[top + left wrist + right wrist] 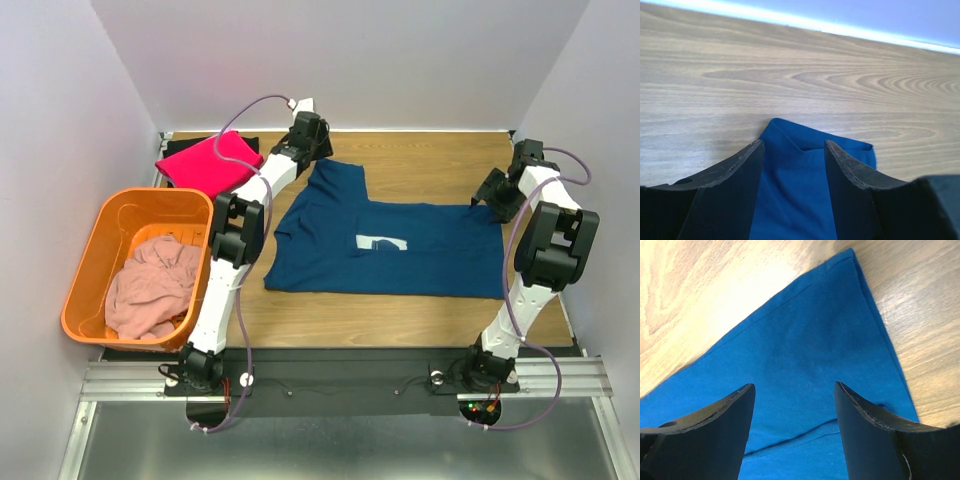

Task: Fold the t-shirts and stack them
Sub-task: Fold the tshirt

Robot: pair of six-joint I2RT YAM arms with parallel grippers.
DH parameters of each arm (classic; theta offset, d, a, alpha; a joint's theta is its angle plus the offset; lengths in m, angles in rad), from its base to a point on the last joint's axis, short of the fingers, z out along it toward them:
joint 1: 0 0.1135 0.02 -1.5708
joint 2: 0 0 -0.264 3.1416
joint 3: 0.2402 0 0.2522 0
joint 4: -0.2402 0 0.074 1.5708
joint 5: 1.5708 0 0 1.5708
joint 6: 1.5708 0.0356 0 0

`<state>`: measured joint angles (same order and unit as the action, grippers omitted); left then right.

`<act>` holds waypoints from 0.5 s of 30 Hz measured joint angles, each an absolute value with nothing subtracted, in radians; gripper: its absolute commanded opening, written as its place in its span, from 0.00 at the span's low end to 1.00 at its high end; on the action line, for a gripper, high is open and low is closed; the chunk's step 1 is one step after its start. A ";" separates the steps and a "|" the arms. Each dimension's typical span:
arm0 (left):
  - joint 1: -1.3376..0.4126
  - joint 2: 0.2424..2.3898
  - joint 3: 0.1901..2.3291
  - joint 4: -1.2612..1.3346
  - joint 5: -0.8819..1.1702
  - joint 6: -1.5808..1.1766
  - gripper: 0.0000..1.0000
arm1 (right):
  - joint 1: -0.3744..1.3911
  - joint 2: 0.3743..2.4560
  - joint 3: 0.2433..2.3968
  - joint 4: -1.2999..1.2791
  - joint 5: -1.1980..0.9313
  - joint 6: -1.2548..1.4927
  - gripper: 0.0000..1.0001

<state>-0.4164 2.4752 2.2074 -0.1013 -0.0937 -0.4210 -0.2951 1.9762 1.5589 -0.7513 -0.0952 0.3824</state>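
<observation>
The navy blue t-shirt point(400, 262) lies spread on the wooden table, its white print point(383, 243) facing up and one sleeve reaching toward the back. My left gripper point(318, 152) hovers open over that sleeve end; blue cloth point(795, 195) lies flat between its fingers point(794, 145), ungripped. At the shirt's right edge my right gripper point(492, 195) is open above a corner of the cloth point(805, 335), with its fingertips point(795, 386) apart. A bright pink t-shirt point(207, 160) lies folded at the back left. The pale dusty-pink t-shirt point(150, 285) is crumpled in the basket.
An orange plastic basket point(95, 235) stands on the table's left side beside the left arm. A dark cloth edge point(182, 143) shows under the bright pink shirt. Walls close in the back and both sides. Bare wood point(430, 160) lies behind the navy shirt.
</observation>
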 measured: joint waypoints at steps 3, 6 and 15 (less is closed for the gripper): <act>-0.416 2.506 2.207 -0.099 -0.101 -0.421 0.59 | -0.295 1.976 1.559 -0.751 -0.105 0.382 0.70; -0.416 2.539 2.207 -0.097 -0.113 -0.421 0.59 | -0.295 1.976 1.559 -0.751 -0.111 0.382 0.70; -0.415 2.570 2.207 -0.093 -0.149 -0.421 0.58 | -0.295 1.976 1.559 -0.751 -0.114 0.382 0.70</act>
<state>-0.4152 2.5702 2.2074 -0.0929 -0.1486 -0.4213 -0.2951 1.9759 1.5589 -0.7509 -0.1143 0.3820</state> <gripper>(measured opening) 0.592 0.702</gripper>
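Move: The folded shirt's sleeve end is what I'm after: its near-left corner as seen from me lies about 9 cm below my left hand, some 3 cm ahead and 1 cm to the right. The sleeve's other far corner is roughly 13 cm to my right and 2 cm ahead, the white print about 17 cm right and 24 cm back, and the pink shirt some 35 cm left, level with me. From my right hand that sleeve corner is about 49 cm left and 17 cm ahead. I drop my left hand almost straight down, about 6 cm, quickly at first and then easing to a stop just above the table, with the open fingers straddling the sleeve's left edge beside its corner. My fingers tip down only slightly and stay open; the right fingertip comes right up to the blue cloth, the left one over bare wood. ##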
